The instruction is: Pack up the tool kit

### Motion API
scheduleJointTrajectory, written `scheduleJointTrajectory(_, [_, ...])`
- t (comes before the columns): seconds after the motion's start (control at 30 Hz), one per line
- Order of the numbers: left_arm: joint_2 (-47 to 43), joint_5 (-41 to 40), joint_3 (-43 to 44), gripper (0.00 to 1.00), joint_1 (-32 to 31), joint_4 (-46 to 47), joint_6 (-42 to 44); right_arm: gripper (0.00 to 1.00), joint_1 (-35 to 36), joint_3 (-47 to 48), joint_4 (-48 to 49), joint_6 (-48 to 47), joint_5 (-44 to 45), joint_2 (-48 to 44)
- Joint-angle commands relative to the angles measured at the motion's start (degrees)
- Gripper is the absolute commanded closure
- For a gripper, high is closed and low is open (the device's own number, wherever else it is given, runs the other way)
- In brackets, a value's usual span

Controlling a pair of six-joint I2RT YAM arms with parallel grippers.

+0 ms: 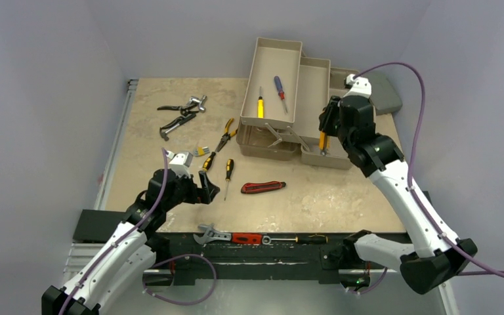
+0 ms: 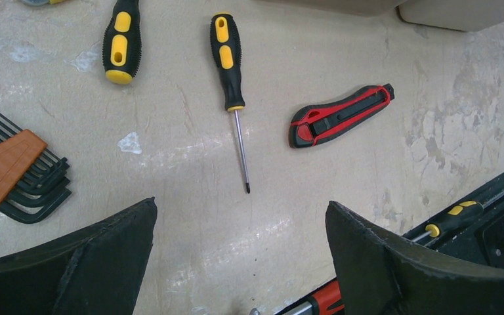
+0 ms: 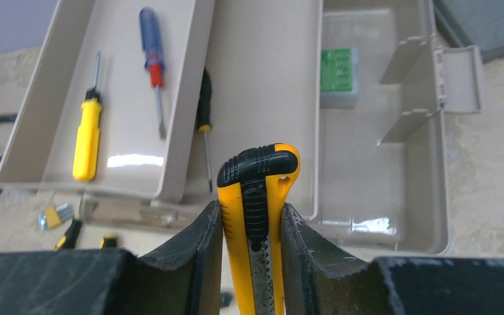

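The beige tool kit box point(image 1: 270, 149) stands open at the back, its fold-out trays point(image 1: 277, 69) spread. One tray point(image 3: 33, 125) holds a yellow screwdriver point(image 3: 86, 134) and a blue screwdriver point(image 3: 151, 52). My right gripper point(image 3: 251, 207) hangs over the box's right half, shut on a yellow utility knife point(image 3: 257, 184). On the table lie a black-and-yellow screwdriver point(image 2: 228, 65), a red utility knife point(image 2: 340, 115) and pliers point(image 1: 226, 134). My left gripper point(image 2: 241, 210) is open just short of the screwdriver's tip, with nothing between its fingers.
An orange hex key set point(image 2: 10, 167) lies left of the screwdriver. Dark pliers and a wrench point(image 1: 182, 111) sit at the back left. A grey case point(image 1: 386, 92) is to the right of the box. More tools line the black front rail point(image 1: 249, 237).
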Motion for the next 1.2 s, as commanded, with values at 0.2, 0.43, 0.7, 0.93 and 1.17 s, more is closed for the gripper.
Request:
scheduleJointTrajectory(0.2, [0.52, 1.06, 0.21, 0.04, 0.15, 3.22, 1.12, 1.00, -8.99, 14.61, 9.41, 0.43, -8.35, 18.13])
scheduleJointTrajectory(0.43, [0.73, 0.92, 0.31, 0.05, 0.18, 3.16, 1.12, 1.00, -10.08, 27.82, 7.56, 1.83, -9.83, 32.75])
scheduleJointTrajectory(0.7, [1.22, 0.97, 0.53, 0.04, 0.17, 2.88, 1.12, 0.67, -10.27, 30.31, 6.39, 2.84, -10.41, 39.05])
scheduleJointTrajectory(0.93, [2.25, 2.21, 0.28, 0.04, 0.15, 4.05, 1.37, 0.50, -10.38, 27.23, 5.67, 0.90, -11.65, 31.24])
scheduleJointTrajectory(1.17, [4.74, 2.22, 0.87, 0.07, -1.07, 5.29, 1.29, 0.37, -10.35, 16.42, 3.89, -0.72, -11.48, 16.67])
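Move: The yellow knife is in my right hand; its landing spot on the middle tray's floor lies about 15 cm ahead, 3 cm left and 10 cm down. The small black-yellow screwdriver lies 4 cm to the left of that spot and 2 cm nearer. The blue screwdriver in the top tray is some 18 cm ahead and 11 cm left of my right hand, the green box 20 cm ahead and 6 cm right, far lower. From my left hand the spot is about 25 cm ahead, 28 cm right and 9 cm up. With my right hand I carry the yellow knife about 18 cm forward over the middle tray, then sink some 7 cm towards its floor, tipping the fingers down about 10 degrees. I open to let go of the knife beside the small black-yellow screwdriver, then draw up some 7 cm and back about 5 cm, levelling the wrist again. ##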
